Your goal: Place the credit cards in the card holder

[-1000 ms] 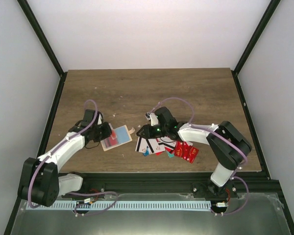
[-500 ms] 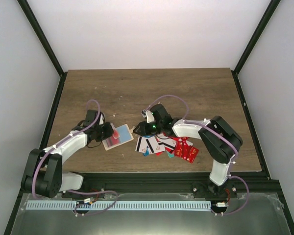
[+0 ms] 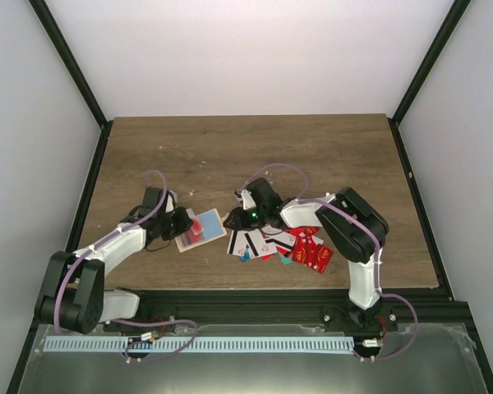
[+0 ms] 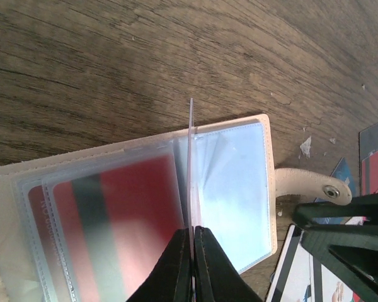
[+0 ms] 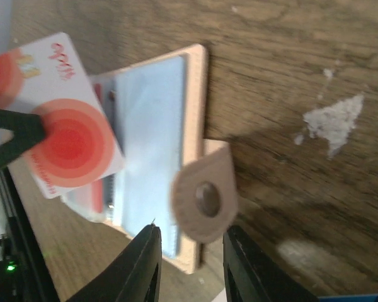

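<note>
The beige card holder [image 3: 204, 229] lies open on the table, its clear sleeves [image 4: 230, 182] facing up and a red card showing in one. My left gripper [image 4: 193, 230] is shut on a white credit card with red circles [image 5: 60, 135], held on edge over the sleeves. My right gripper [image 5: 190, 255] is open at the holder's right side, and the snap tab [image 5: 205, 198] sits between its fingertips with small gaps on both sides. The heap of credit cards [image 3: 283, 244], red, blue and white with black stripes, lies right of the holder.
The wooden table's front edge [image 3: 255, 286] runs just below the heap. Black frame posts [image 3: 90, 172] border the table left and right. My right gripper's fingers [image 4: 346, 229] stand close to the holder's tab [image 4: 309, 186] in the left wrist view.
My right gripper has come down at the holder's snap tab and narrowed a little. My left gripper still holds the card over the holder.
</note>
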Robot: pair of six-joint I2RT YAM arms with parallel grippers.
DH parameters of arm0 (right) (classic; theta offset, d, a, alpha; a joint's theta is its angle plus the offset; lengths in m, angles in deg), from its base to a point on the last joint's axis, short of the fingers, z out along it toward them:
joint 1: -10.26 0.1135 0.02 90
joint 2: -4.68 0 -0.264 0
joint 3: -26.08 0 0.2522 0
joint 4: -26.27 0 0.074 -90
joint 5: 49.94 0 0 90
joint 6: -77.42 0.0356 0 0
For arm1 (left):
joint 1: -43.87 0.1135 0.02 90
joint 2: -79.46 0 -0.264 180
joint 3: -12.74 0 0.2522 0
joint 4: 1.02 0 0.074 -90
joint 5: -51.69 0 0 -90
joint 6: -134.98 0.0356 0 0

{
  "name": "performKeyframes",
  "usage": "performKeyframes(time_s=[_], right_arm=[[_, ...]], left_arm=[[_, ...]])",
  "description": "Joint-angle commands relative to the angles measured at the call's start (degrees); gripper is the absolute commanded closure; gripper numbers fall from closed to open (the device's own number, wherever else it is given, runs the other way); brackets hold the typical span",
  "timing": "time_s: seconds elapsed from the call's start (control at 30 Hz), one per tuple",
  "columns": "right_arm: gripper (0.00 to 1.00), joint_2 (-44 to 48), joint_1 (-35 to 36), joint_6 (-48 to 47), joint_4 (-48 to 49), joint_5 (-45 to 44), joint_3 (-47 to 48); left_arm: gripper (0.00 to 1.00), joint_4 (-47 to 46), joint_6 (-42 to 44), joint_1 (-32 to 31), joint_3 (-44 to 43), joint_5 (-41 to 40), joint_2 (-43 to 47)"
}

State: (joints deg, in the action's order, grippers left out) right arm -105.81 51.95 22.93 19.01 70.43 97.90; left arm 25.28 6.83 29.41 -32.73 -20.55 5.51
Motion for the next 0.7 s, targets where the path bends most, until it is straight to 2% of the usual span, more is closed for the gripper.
performKeyframes(time_s=[0.0, 0.33, 0.67], right_arm=[[0.73, -2.8, -0.3, -1.0, 0.6, -1.0, 1.7], [0.86, -3.5, -0.4, 0.0, 1.2, -1.7, -1.1], [0.90, -4.6, -0.3, 0.3, 1.0, -1.9, -1.8]], left_arm=[[0.96, -0.3, -0.3, 0.1, 1.5, 1.8, 0.6], [0.96, -2.2, -0.7, 0.2, 2.8, 3.7, 0.7], [0.96, -3.4, -1.3, 0.2, 2.9, 6.0, 0.9]])
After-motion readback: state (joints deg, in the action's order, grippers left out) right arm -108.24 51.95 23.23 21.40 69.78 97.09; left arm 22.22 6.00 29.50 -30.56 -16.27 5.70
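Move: The holder's snap strap lies about 1 cm ahead of my right hand point, 1 cm left of it and 2 cm below. The white striped cards are some 6 cm back and 6 cm to this hand's right. From my left hand, which already grips the circle-printed card, the clear pocket on the holder's right half is about 6 cm right, 1 cm back and 3 cm down; the strap stands roughly 11 cm right and 1 cm ahead. I sink my right hand the last 2 cm or so at the root of the snap strap and close its fingers most of the way, pinching the holder's right edge there. Meanwhile my left hand keeps hold of the circle-printed card and eases about 1 cm right and a bit back, over the holder towards the clear pocket, with barely any wrist tilt. ##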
